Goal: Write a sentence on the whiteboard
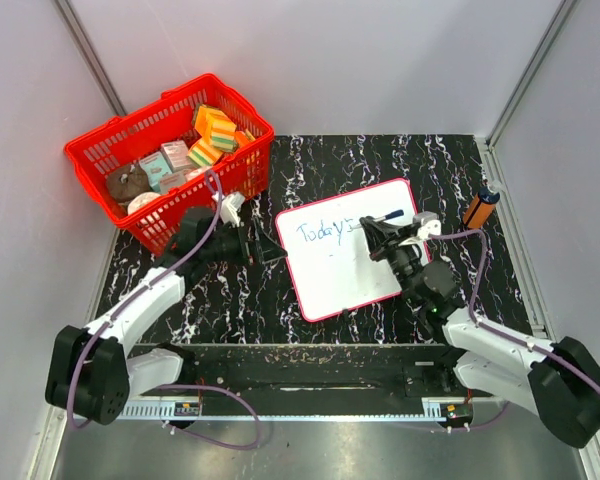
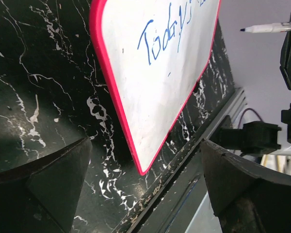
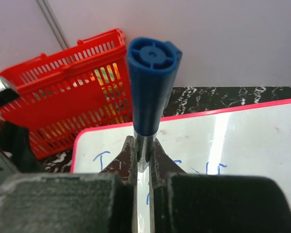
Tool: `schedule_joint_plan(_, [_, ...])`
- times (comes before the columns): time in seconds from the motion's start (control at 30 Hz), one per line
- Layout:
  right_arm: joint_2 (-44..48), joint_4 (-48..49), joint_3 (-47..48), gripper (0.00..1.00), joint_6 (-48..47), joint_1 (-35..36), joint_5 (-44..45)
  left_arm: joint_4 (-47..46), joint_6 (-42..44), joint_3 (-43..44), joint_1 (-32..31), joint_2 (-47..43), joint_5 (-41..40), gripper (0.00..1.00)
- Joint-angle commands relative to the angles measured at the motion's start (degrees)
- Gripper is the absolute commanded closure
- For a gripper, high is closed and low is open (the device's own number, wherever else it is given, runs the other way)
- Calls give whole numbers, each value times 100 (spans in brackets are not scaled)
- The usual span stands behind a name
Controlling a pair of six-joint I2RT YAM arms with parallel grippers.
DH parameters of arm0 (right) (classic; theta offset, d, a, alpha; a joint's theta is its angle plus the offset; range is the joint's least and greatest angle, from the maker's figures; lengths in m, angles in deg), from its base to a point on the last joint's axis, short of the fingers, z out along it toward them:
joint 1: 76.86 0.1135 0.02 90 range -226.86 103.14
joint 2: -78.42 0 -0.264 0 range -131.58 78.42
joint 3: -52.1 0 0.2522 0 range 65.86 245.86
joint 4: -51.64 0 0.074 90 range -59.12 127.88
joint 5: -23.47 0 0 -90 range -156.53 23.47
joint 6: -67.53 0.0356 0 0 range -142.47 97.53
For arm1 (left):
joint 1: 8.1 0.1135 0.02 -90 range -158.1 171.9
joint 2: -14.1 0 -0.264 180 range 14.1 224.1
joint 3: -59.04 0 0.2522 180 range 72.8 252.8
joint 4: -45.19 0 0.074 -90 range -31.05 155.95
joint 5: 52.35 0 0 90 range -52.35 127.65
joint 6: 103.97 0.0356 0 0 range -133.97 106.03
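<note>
The whiteboard (image 1: 345, 275) lies flat in the middle of the dark marbled table, its red-pink rim showing all round. The sentence (image 1: 325, 231) begins in blue with "Today" near the board's top left. My right gripper (image 1: 377, 232) hovers over the board's upper middle, shut on a blue marker (image 3: 150, 82) whose tip (image 2: 243, 30) points left, above the board. My left gripper (image 1: 277, 252) stands open beside the board's left edge, nothing between its fingers. The left wrist view shows the whiteboard (image 2: 160, 87) ahead of the jaws with the sentence (image 2: 165, 36) on it.
A red basket (image 1: 140, 112) filled with sponges and small boxes stands at the back left, close behind my left arm. An orange tube with a blue cap (image 1: 480, 208) lies at the right edge of the table. Grey walls surround the table.
</note>
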Motion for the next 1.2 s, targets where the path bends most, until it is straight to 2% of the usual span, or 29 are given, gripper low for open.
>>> schedule_joint_plan(0.0, [212, 14, 229, 100, 1460, -731, -1251, -2084, -1227, -465, 86, -18, 482, 2])
schedule_joint_plan(0.23, [274, -13, 203, 100, 1409, -847, -1639, -2781, -1456, -518, 95, 632, 491, 5])
schedule_joint_plan(0.37, [283, -56, 142, 100, 1102, -847, -1613, -3677, -1807, -650, 77, 1168, 561, 9])
schedule_joint_plan(0.57, [186, -268, 177, 100, 838, -847, -1639, -3775, -1658, -475, 68, 1582, 587, 12])
schedule_joint_plan(0.67, [-68, -136, 107, 100, 846, -838, -1718, -3845, -1632, -369, -2, 1828, 675, 18])
schedule_joint_plan(0.8, [-236, 31, 80, 100, 707, -733, -1648, -3933, -1588, -299, -46, 2048, 710, 21])
schedule_joint_plan(1.07, [-262, -22, 124, 100, -656, 716, 82, -4267, -1588, -88, -116, 2338, 825, 28])
schedule_joint_plan(1.17, [-420, 215, 28, 100, -841, 831, 435, -4276, -1562, 26, -195, 2487, 833, 34])
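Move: From the right hand, which grips the marker, the word "Today's" is about 9 cm left, 7 cm ahead and 8 cm lower; the lone letter after it is 8 cm ahead, only 1 cm left and 8 cm lower. From the left hand, the whiteboard's left edge lies roughly 7 cm right, 4 cm ahead and 6 cm lower, "Today's" 14 cm right, 6 cm ahead and 3 cm lower, the red basket some 22 cm left and 22 cm ahead. The right fingers keep their grip on the marker, its tip clear of the board: the hand rises slightly, then sinks and sweeps about 5 cm left and a little back across the front of the writing, turning some 10 degrees counter-clockwise. The left hand goes forward, right and down, about 5 cm forward, to the board's left edge, rolling its left side down and closing partway; no touch can be made out. ##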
